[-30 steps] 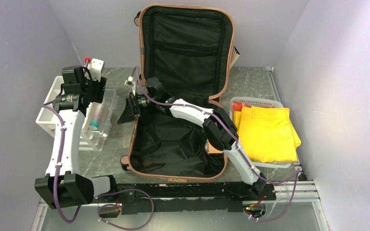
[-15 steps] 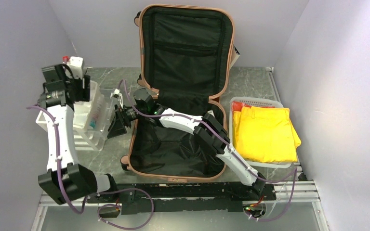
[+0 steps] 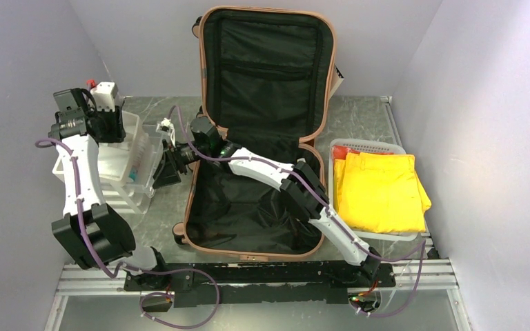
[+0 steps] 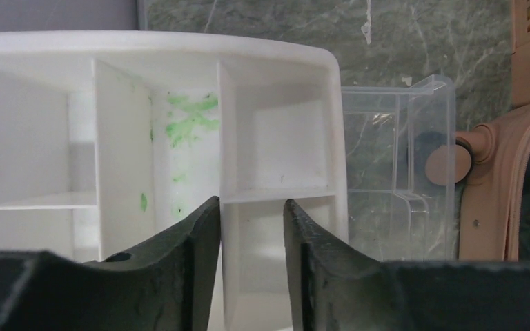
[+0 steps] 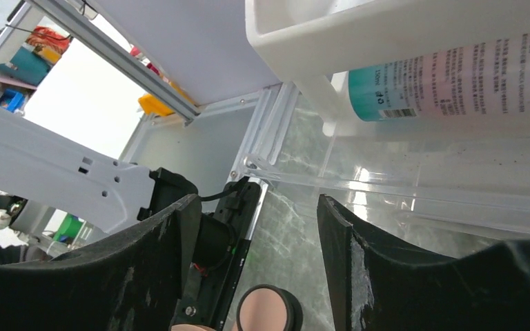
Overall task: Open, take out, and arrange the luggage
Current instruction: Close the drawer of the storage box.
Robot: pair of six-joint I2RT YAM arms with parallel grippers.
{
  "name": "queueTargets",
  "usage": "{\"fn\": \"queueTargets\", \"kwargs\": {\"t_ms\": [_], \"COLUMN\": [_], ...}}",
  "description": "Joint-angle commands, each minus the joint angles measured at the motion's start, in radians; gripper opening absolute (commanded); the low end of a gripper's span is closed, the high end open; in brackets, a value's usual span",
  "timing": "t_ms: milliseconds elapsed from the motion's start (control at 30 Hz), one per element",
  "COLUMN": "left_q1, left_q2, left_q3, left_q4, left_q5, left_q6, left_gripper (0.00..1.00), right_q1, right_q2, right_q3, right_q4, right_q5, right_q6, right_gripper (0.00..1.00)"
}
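Note:
The luggage [image 3: 188, 207] is a salmon-pink suitcase lying open, its black-lined lid [image 3: 269, 62] propped against the back wall. Its shell [image 4: 524, 158] and a wheel [image 4: 448, 163] show at the right of the left wrist view. My left gripper [image 3: 107, 121] [image 4: 250, 201] is over a white divided organizer [image 4: 179, 62]. It stands partly open, with one divider wall between the fingers and a gap at the right finger. My right gripper [image 3: 165, 169] [image 5: 259, 196] reaches out left of the suitcase, open and empty, just above a wheel [image 5: 266, 310].
A clear plastic container [image 3: 145, 165] [image 4: 400, 138] holding a teal-and-pink labelled tube [image 5: 455, 76] stands between the organizer [image 3: 65, 169] and the suitcase. A white basket [image 3: 369, 143] with a folded yellow garment [image 3: 379, 189] is at the right. Walls close in on three sides.
My left arm swung left and back over the white organizer and its jaws narrowed. My right gripper moved a little farther left toward the clear container, jaws also narrower.

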Motion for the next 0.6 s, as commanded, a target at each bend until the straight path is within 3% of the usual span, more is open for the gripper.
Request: {"fn": "queueTargets", "kwargs": {"t_ms": [0, 433, 567], "left_q1": [0.009, 0.009, 0.009], "left_q2": [0.018, -0.028, -0.076], "left_q3": [0.006, -0.074, -0.111], "left_q4": [0.03, 0.006, 0.003], "left_q5": [0.031, 0.08, 0.099], "left_q6": [-0.012, -0.048, -0.076], "left_gripper": [0.4, 0.08, 0.05], "right_q1": [-0.007, 0.027, 0.04], "right_q2": [0.04, 0.14, 0.157], "right_q3": [0.057, 0.198, 0.242], "right_q4": [-0.023, 0.01, -0.016], "right_q5": [0.015, 0.052, 0.074], "right_q6": [-0.042, -0.064, -0.088], "right_gripper": [0.66, 0.66, 0.65]}}
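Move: The left fingers straddle a divider of the storage box's top tray, which stands about 2 cm to the hand point's left, level fore and aft, its edge 2 cm below; the clear drawer front lies some 14 cm to this hand's right, 5 cm back and 8 cm lower. From the right hand, the middle of that front is about 5 cm ahead, 2 cm left and 4 cm below. The bottle lies 8 cm left and 5 cm ahead at hand height, the suitcase's near wheel 14 cm back, 6 cm right and 13 cm below. The left hand sinks about 1 cm and closes its fingers from half open to nearly shut, pinching the tray divider to hold the storage box against the push. The right hand, fingers staying part open and pointing left, first drops about 3.5 cm down the drawer front while easing a centimetre forward, then drives some 2 cm to the left, with its forward finger against the front to push the drawer in under the tray. ##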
